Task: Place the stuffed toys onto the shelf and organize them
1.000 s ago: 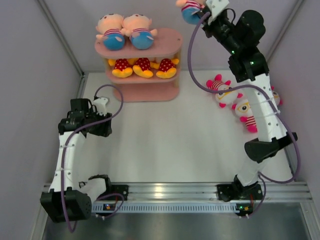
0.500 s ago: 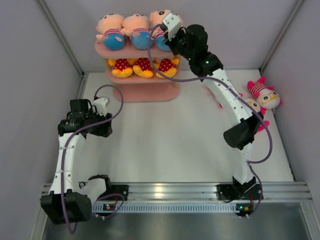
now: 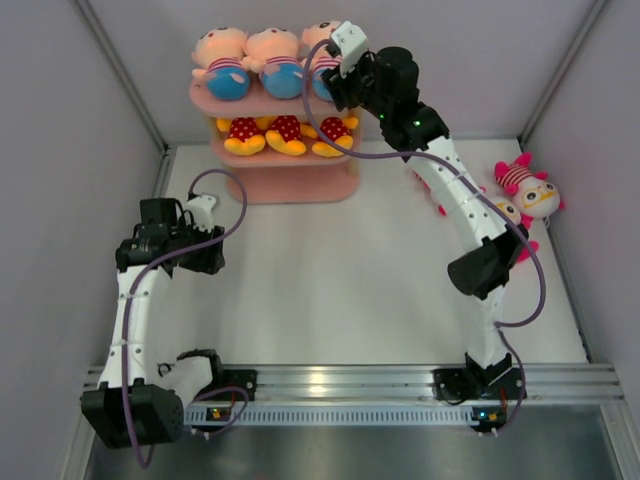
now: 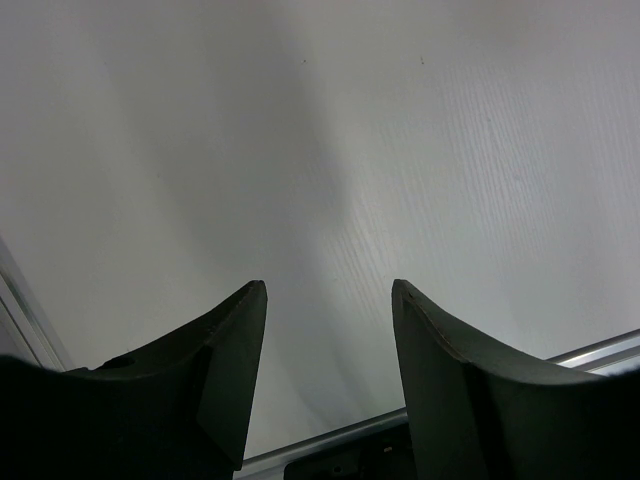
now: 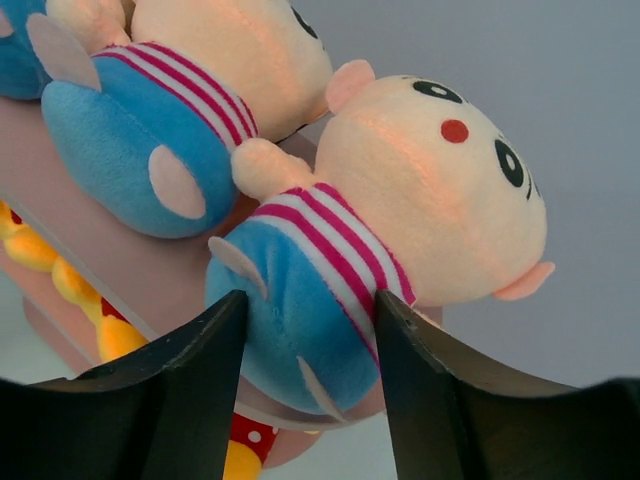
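The pink shelf (image 3: 275,106) stands at the back. Two peach-headed dolls (image 3: 222,62) (image 3: 275,62) lie on its top board, and a third doll (image 5: 420,190) lies beside them at the right end. My right gripper (image 3: 330,75) is open around that third doll's blue pants (image 5: 300,330), a finger on each side. Three yellow-orange toys (image 3: 287,135) fill the middle tier. A white-faced pink-tufted toy (image 3: 530,188) lies at the right, another (image 3: 505,215) is partly hidden behind the right arm. My left gripper (image 4: 328,290) is open and empty over the table at the left (image 3: 205,258).
The grey side walls close in on both sides. The metal rail (image 3: 340,380) with both arm bases runs along the near edge. The right arm stretches diagonally from its base to the shelf top, passing over the toys at the right.
My right arm swung left from the back right corner, carrying the doll to the shelf's top board beside the other two. Its jaws have opened. The left arm has not moved.
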Controlling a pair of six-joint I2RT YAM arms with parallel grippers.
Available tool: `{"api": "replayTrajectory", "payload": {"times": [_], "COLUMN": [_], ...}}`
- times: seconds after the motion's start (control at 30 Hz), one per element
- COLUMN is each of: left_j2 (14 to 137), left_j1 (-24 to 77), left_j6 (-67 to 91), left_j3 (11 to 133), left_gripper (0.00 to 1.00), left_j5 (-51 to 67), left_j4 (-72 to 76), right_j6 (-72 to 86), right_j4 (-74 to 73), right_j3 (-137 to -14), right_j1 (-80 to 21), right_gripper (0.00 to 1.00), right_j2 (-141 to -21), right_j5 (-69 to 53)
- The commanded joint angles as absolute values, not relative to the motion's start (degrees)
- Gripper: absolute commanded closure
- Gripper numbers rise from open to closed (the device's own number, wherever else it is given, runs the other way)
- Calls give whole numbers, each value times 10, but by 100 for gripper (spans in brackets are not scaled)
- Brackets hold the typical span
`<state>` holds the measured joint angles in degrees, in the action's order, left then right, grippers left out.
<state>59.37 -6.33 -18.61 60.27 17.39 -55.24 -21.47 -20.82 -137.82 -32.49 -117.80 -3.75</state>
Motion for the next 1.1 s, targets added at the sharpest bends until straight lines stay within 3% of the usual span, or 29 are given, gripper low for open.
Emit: {"api": "replayTrajectory", "payload": {"times": [0.0,0.17,0.27,0.53,0.63,0.73,0.87,1.07], "left_j2": [578,577,577,574,573,575,582,589], "left_j1": [-67,-67,-67,-67,-67,-67,-67,-68], "left_j6": [-194,-195,-195,-194,-194,-199,-200,-199], "left_j3": [599,598,599,599,599,599,599,599], "left_gripper": [41,41,41,41,41,41,41,41], "left_j5": [188,199,201,200,202,209,210,204], "left_j4": [-532,-532,-532,-533,-532,-533,-533,-533], "right_j6": [-200,-226,-240,-207,-131,35,117,252], "right_j4": [-194,-188,-180,-165,-140,-118,-188,-163], "right_j3": [-1403,-1402,-1402,-1369,-1259,-1081,-943,-875], "right_j1": [-325,-325,-325,-321,-276,-158,-36,60], "right_gripper": [43,15,8,4,5,5,9,9], "right_j2": [-1143,-1116,-1103,-1025,-931,-859,-881,-1010], "right_j5": [-49,-54,-56,-8,45,35,78,-25]}}
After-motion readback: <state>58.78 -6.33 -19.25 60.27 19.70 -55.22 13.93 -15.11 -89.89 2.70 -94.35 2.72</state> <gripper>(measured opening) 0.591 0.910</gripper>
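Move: Over on the floor, the nearest red-striped toy, lying leftmost of its group, is about 6 cm ahead of the right hand, 32 cm to its right and 39 cm lower. Of its mates, one is 9 cm back and 43 cm right of the hand, another 5 cm ahead and 54 cm right. The blue-bodied toy just placed on the shelf top is 6 cm straight ahead at hand height. From the left hand the leftmost striped toy lies about 33 cm ahead, 58 cm right, 13 cm down. Opening the already half-parted fingers almost fully, the right hand comes free of the blue-bodied toy's belly, easing back about 6 cm and rising some 8 cm. It then sweeps fast to the right, about 34 cm in all, coming forward again and dropping below shelf-top level towards the leftmost striped toy, while turning clockwise some 45 degrees and tipping its fingers down. ##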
